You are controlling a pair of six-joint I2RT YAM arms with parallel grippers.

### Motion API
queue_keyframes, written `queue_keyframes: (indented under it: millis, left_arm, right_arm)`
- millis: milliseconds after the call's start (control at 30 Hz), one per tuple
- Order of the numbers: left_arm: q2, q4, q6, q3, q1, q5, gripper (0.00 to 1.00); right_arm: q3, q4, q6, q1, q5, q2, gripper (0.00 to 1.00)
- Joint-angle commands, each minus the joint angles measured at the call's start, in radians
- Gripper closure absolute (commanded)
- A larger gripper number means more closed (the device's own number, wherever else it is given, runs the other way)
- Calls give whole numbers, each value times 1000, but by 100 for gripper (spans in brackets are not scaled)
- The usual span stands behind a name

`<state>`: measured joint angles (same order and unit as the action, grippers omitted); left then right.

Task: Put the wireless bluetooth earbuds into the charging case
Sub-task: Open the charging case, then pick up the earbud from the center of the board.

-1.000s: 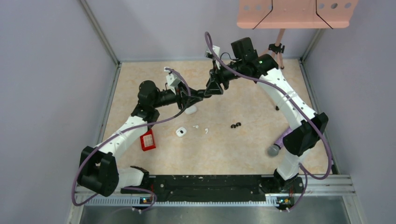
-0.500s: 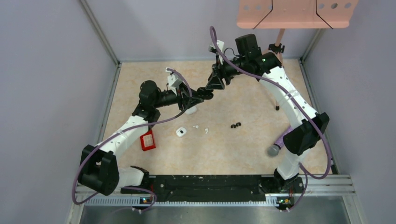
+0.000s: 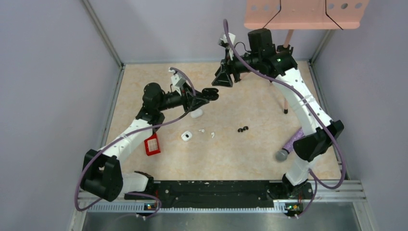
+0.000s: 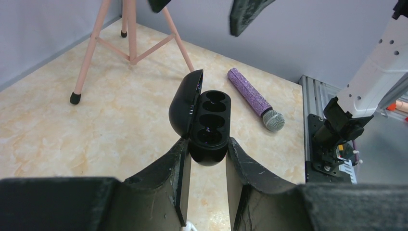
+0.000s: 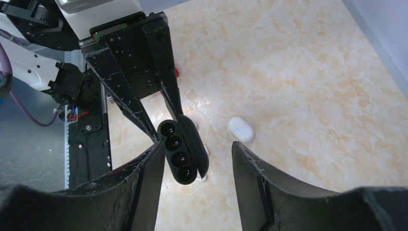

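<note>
My left gripper (image 3: 204,95) (image 4: 208,150) is shut on the lower end of a black charging case (image 3: 210,93) (image 4: 208,126), held above the table. Its lid (image 4: 185,104) stands open, and the sockets look dark, with no earbud visible in them. My right gripper (image 3: 223,80) (image 5: 196,146) hangs open above and behind the case (image 5: 179,153), apart from it and holding nothing. A black pair of earbuds (image 3: 243,129) lies on the table to the right of centre. Two white earbuds (image 3: 202,130) (image 3: 212,135) lie near the middle.
A closed white case (image 3: 196,113) (image 5: 240,129) lies under the left gripper, and a small open white case (image 3: 186,136) sits nearer. A red box (image 3: 152,145) is at the left and a purple microphone (image 3: 287,149) (image 4: 254,98) at the right. A pink tripod (image 3: 287,72) (image 4: 130,43) stands at the back right.
My right gripper has drawn up and back from the black case, which it was close against. The left gripper still holds the case, now with its lid showing open.
</note>
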<state>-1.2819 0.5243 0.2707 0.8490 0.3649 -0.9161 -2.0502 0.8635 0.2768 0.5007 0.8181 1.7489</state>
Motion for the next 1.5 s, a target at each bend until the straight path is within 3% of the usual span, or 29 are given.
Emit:
queue_keyframes:
  millis: [0, 200, 367, 500, 1067, 1467]
  left_arm:
    - [0, 60, 68, 17, -14, 29, 100]
    - [27, 17, 77, 20, -42, 20, 100]
    - [61, -24, 76, 5, -84, 21, 100]
    - [81, -54, 82, 0, -109, 36, 100]
    - [157, -185, 70, -5, -185, 60, 100]
    - [157, -212, 55, 4, -201, 71, 100]
  right_arm:
    - [14, 21, 45, -10, -47, -90, 47]
    - [309, 27, 81, -79, -110, -216, 56]
    - [681, -28, 288, -89, -266, -363, 67]
    - [797, -87, 338, -91, -315, -346, 71]
    - [705, -149, 393, -101, -357, 83, 75]
    - [690, -111, 446, -103, -370, 144, 72]
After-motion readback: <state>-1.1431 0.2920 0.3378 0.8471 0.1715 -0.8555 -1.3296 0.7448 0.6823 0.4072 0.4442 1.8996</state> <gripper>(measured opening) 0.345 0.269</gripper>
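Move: The black earbuds I go for lie about 12 cm to the right of my empty right hand, a centimetre back and some 35 cm below, on the table. The opened black charging case is close by this hand, roughly 3 cm left, 2 cm back and 6 cm lower. From the black earbuds, a white earbud lies 13 cm left and 3 cm back, a white case 20 cm left and 6 cm farther out. From my left hand, the black earbuds are about 15 cm right, 1 cm ahead and 28 cm down. I drop my right hand away from the open case, some 32 cm down and 12 cm right towards the black earbuds, bowing back about 5 cm on the way and coming forward again. Its fingers tip from pointing left to steeply down and close to about half their gap, stopping just over the earbuds. My left hand keeps its pinch on the case and draws it 7 cm left and slightly forward, turning counter-clockwise. ##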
